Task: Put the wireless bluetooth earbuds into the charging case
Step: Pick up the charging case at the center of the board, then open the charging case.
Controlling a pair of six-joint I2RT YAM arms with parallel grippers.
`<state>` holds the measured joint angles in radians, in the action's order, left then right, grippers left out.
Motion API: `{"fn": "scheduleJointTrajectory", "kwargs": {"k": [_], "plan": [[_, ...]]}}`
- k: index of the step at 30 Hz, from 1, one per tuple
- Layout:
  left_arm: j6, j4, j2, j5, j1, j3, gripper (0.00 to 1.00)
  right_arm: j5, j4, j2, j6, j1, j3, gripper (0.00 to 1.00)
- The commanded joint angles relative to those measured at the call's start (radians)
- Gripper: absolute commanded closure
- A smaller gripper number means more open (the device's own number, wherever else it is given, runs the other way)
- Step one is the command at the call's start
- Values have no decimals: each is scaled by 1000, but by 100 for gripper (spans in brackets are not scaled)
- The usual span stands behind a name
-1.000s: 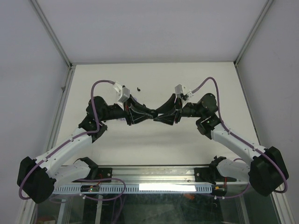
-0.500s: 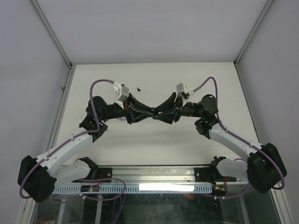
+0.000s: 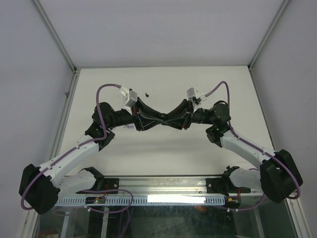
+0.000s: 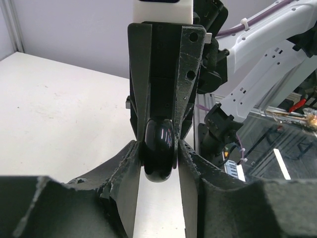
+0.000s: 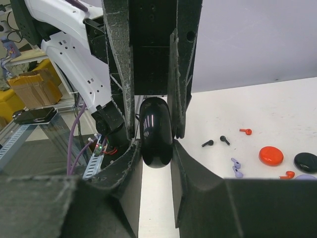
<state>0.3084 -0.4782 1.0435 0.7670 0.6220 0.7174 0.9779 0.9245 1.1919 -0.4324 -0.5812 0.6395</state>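
A glossy black charging case (image 4: 159,151) hangs above the table between both grippers, which meet tip to tip at mid-table. My left gripper (image 4: 158,145) is letting go of one end of it, and my right gripper (image 5: 155,145) is shut on the other end (image 5: 156,136). From above, the left gripper (image 3: 159,120) and right gripper (image 3: 171,120) hide the case. Loose earbuds lie on the table: two black (image 5: 207,143), two pale purple (image 5: 236,162) and a red one (image 5: 245,131).
A round red case (image 5: 271,155), another black case (image 5: 305,161) and a second red bud (image 5: 287,174) lie further off in the right wrist view. A small black bud (image 3: 147,94) sits behind the left wrist. The metal rail (image 3: 163,196) runs along the near edge.
The two grippers have stayed together at mid-table. The right gripper's jaws have closed onto the black case that the left gripper was holding.
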Motion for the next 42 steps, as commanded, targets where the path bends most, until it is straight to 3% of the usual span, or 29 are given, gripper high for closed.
{"fn": "scheduleJointTrajectory", "kwargs": {"k": [1, 3, 8, 17, 32, 39, 42], "plan": [[34, -62, -28, -51, 9, -3, 56, -17, 68, -6, -2, -1, -6, 100], [39, -50, -34, -75, 8, -1, 49, -19, 71, -7, 0, -1, -10, 100], [50, -27, -22, -92, 7, 11, 43, -17, 80, -11, 0, -1, -17, 100], [59, 39, -5, -185, -2, 35, 44, 3, 84, -18, -2, 0, -20, 100], [132, 78, 35, -198, -29, 94, 44, 42, 97, -27, 6, -1, -40, 100], [138, 110, 52, -210, -36, 106, 41, 27, 88, -39, 26, 0, -48, 100], [138, 115, 46, -209, -36, 107, 34, 3, 54, -44, 58, 0, -54, 100]]}}
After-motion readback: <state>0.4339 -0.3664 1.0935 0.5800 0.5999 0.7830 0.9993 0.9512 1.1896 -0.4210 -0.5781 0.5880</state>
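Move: Between the two sets of fingertips, in mid-air, sits the closed black charging case, its middle about 1 cm to the right of the left hand point and 1 cm to the left of the right hand point, level with both. On the table roughly 30 cm below, the lilac earbuds lie some 12 cm ahead of the left hand and 17 cm to its left; the red case is about 20 cm ahead and 20 cm left of it. Opening its fingers off the case first, the left hand then works forward about 4 cm, its fingers swinging forward and rolling, each by some 10 degrees, so that its rear finger bears on the lid from inside and pushes it forward. The right hand keeps its pinch on the case body and sinks about 1.5 cm. ##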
